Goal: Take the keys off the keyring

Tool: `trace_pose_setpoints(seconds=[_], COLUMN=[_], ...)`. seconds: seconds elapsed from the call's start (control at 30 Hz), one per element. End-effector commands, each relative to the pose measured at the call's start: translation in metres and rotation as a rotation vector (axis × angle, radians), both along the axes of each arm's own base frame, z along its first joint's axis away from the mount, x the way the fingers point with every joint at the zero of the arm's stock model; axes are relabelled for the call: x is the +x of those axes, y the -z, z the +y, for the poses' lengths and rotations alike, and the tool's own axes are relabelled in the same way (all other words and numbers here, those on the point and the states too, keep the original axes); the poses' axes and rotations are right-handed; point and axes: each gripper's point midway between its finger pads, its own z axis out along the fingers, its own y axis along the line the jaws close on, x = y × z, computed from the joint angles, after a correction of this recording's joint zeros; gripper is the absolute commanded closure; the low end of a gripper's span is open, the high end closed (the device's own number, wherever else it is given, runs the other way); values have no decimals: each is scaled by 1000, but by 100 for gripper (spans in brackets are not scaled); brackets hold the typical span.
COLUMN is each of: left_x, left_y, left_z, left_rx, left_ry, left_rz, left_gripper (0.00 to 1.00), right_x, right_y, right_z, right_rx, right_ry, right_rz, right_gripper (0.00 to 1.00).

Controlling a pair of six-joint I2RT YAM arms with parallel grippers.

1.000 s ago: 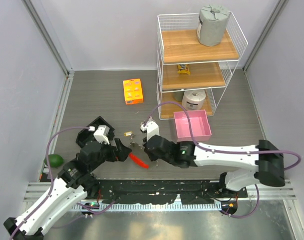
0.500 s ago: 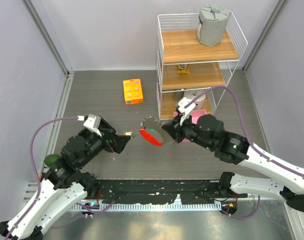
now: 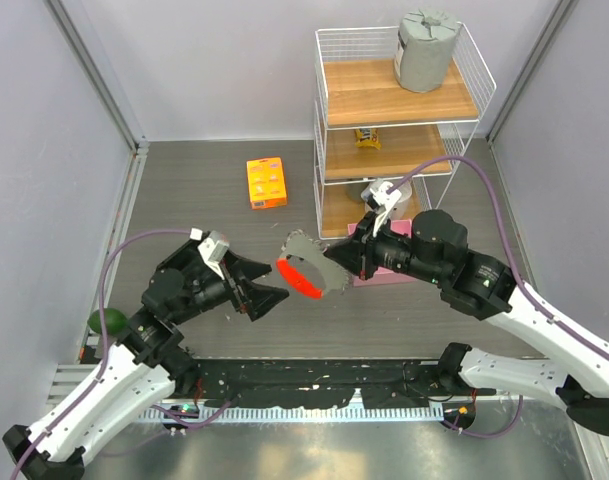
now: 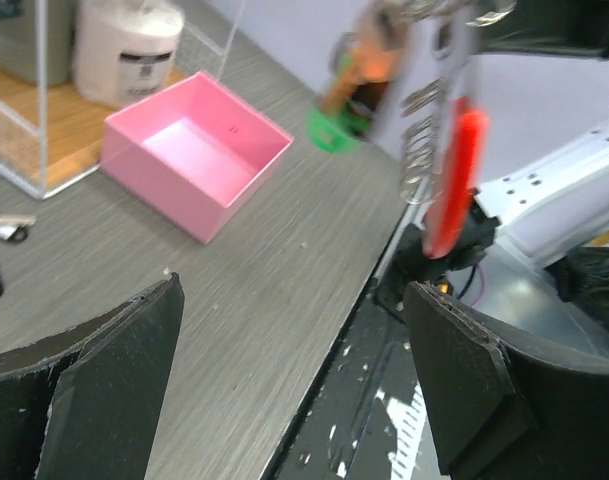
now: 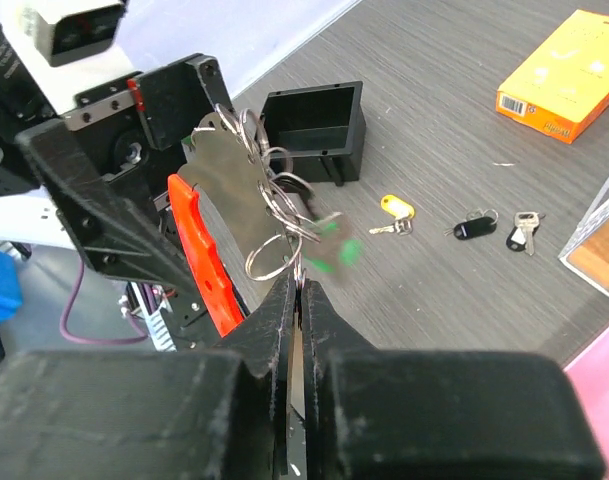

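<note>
My right gripper [image 5: 297, 285] is shut on a thin ring of the keyring [image 5: 274, 255] and holds it in the air. The red strap [image 5: 199, 255], a silvery plate and a blurred green tag [image 5: 339, 252] hang from it. From above, the keyring [image 3: 304, 262] hangs between the two arms. My left gripper [image 3: 269, 285] stands wide open just left of it, nothing between its fingers. In the left wrist view the red strap [image 4: 454, 180] dangles ahead of the open left gripper [image 4: 294, 300]. Three loose keys [image 5: 394, 210] lie on the table, with yellow, black and silvery heads.
An orange box [image 3: 267, 182] lies at the back. A wire shelf [image 3: 394, 110] with rolls stands at the back right, a pink tray [image 4: 199, 205] in front of it. A green ball [image 3: 104, 320] sits at the left edge.
My right gripper carried the keyring further up and to the right. The left gripper rose, turned toward it and opened a little wider.
</note>
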Motion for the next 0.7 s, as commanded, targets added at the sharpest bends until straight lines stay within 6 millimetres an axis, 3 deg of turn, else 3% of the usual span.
trace_pose_setpoints(seconds=[0.0, 0.27, 0.33, 0.47, 0.6, 0.67], left_x=[-17, -11, -11, -5, 0, 6], left_y=[-67, -79, -80, -79, -79, -75], left_z=[-12, -15, -19, -24, -25, -23], left_rx=[-208, -229, -226, -214, -193, -154], left_ry=[124, 115, 134, 137, 124, 95], left_rz=[-184, -198, -189, -170, -164, -175], left_gripper=[2, 8, 20, 56, 97, 100], right_x=[1, -3, -3, -4, -3, -5], right_y=[-28, -21, -16, -5, 7, 13], right_z=[11, 28, 30, 33, 30, 30], right_rx=[143, 177, 167, 170, 152, 143], right_ry=[-2, -64, -69, -77, -64, -69], right_rz=[44, 83, 92, 110, 114, 114], right_gripper=[95, 95, 95, 95, 95, 94])
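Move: The red handle of the keyring's grey plate, whose rings the right hand already grips, lies about 6 cm right of the open left hand, 1 cm ahead and 6 cm above; from the right hand it is some 7 cm left, 4 cm back and 1 cm lower. On the table, about 17 cm below the left hand, the yellow key tag lies 10 cm ahead and 5 cm left, the black key fob 15 cm ahead and 2 cm right. The left hand rises about 5 cm, edging right, and pinches the red handle the right brings down and leftward. ##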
